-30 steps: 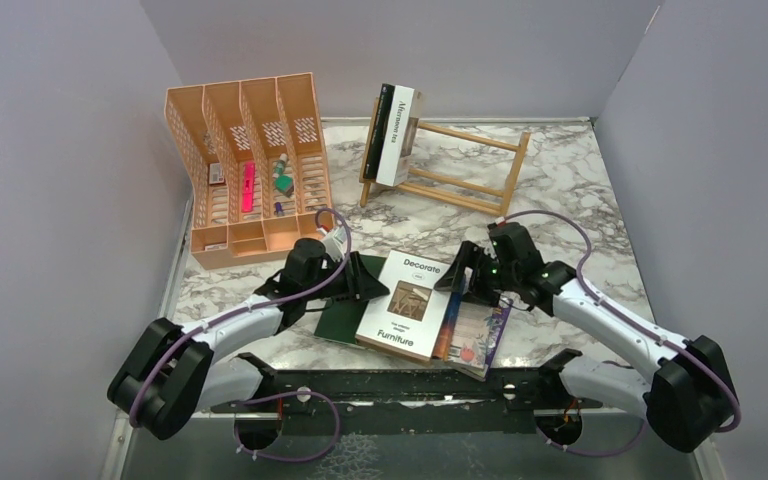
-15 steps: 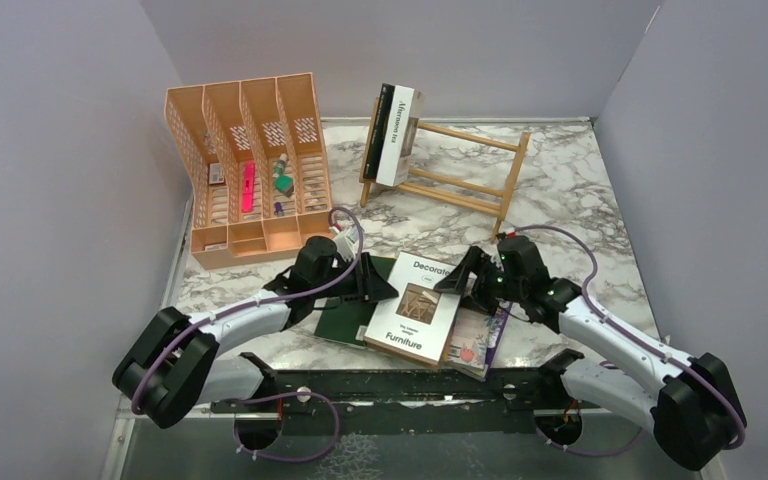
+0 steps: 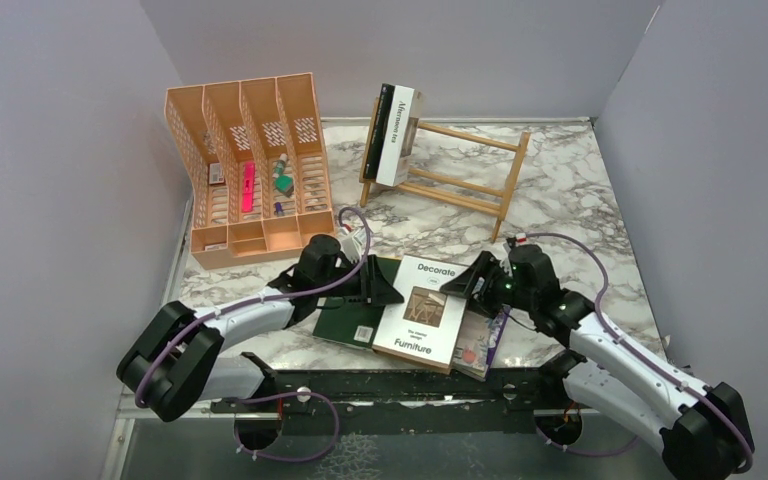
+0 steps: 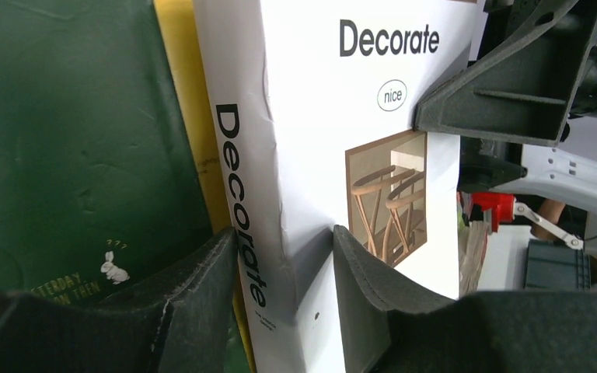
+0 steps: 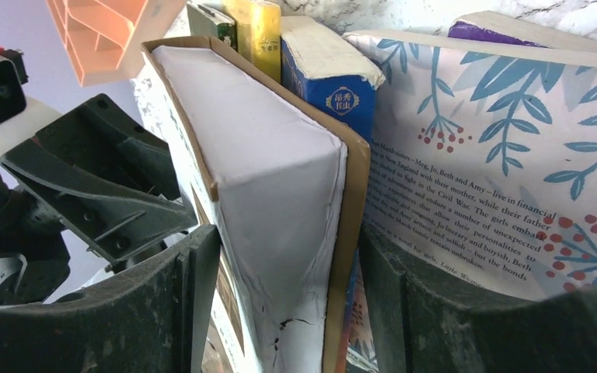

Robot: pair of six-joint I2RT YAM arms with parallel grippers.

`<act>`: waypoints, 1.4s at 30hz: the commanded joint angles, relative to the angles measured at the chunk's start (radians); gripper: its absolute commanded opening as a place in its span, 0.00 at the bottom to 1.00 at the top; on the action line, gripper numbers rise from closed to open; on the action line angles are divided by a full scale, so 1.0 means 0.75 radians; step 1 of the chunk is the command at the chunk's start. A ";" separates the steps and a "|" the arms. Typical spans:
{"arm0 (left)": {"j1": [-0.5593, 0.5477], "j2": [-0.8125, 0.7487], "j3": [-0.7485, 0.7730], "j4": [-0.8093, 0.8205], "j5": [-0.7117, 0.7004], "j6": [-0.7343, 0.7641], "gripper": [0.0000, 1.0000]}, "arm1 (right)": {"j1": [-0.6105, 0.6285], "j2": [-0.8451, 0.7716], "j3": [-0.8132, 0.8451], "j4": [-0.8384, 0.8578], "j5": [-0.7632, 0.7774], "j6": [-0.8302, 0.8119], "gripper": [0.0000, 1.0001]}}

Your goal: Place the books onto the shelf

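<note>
The white "Decorate" book (image 3: 422, 312) lies tilted on top of other books near the front of the table. My left gripper (image 3: 384, 294) (image 4: 286, 249) is part open round its spine. My right gripper (image 3: 472, 284) (image 5: 289, 256) is open and straddles the book's opposite page edge (image 5: 280, 179), with gaps showing. A dark green book (image 3: 343, 320) (image 4: 70, 140) and a yellow book (image 4: 183, 116) lie under its left side. On the right are a blue book (image 5: 330, 85) and a floral book (image 3: 480, 345) (image 5: 513, 155). The light-wood shelf (image 3: 465, 170) holds two books (image 3: 392, 135) at its left end.
An orange perforated file organiser (image 3: 250, 165) with small items stands at the back left. Grey walls close in the marble table (image 3: 580, 210) on three sides. A black rail (image 3: 400, 385) runs along the near edge between the arm bases.
The left gripper and the Decorate book have shifted a little to the right and nearer. The right jaws have narrowed round the book's page edge.
</note>
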 commanded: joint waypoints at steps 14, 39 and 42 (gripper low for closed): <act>-0.029 -0.018 0.119 0.088 0.154 0.034 0.49 | 0.005 -0.175 0.033 -0.013 0.075 0.010 0.57; 0.329 -0.287 0.107 0.055 0.251 -0.116 0.95 | -0.039 0.197 0.471 0.454 -0.364 -0.261 0.30; 0.329 -0.362 0.103 0.057 0.206 -0.165 0.95 | -0.051 0.267 0.550 0.535 -0.475 -0.248 0.29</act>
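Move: Both hands have hold of the Decorate book, whose middle lies about 4 cm back and 5 cm left of the right hand, and 3 cm back and 4 cm right of the left. The shelf's free stretch is some 25 cm ahead of the right hand and 2 cm to its left, a little higher; from the left hand it is about 26 cm ahead and 7 cm right. From the right hand, the white book on the shelf is roughly 28 cm ahead and 9 cm left, and the floral book 8 cm back, 7 cm right and lower. Upward first, then up, forward and left, the right hand lifts the Decorate book by its right edge, rising about 15 cm; its fingers close tighter on the edge while the wrist tips up and turns counter-clockwise, some 30 degrees in all. The left hand rises about 10 cm with it and shifts forward and left, opening its fingers wide to release the spine yet staying around it. ##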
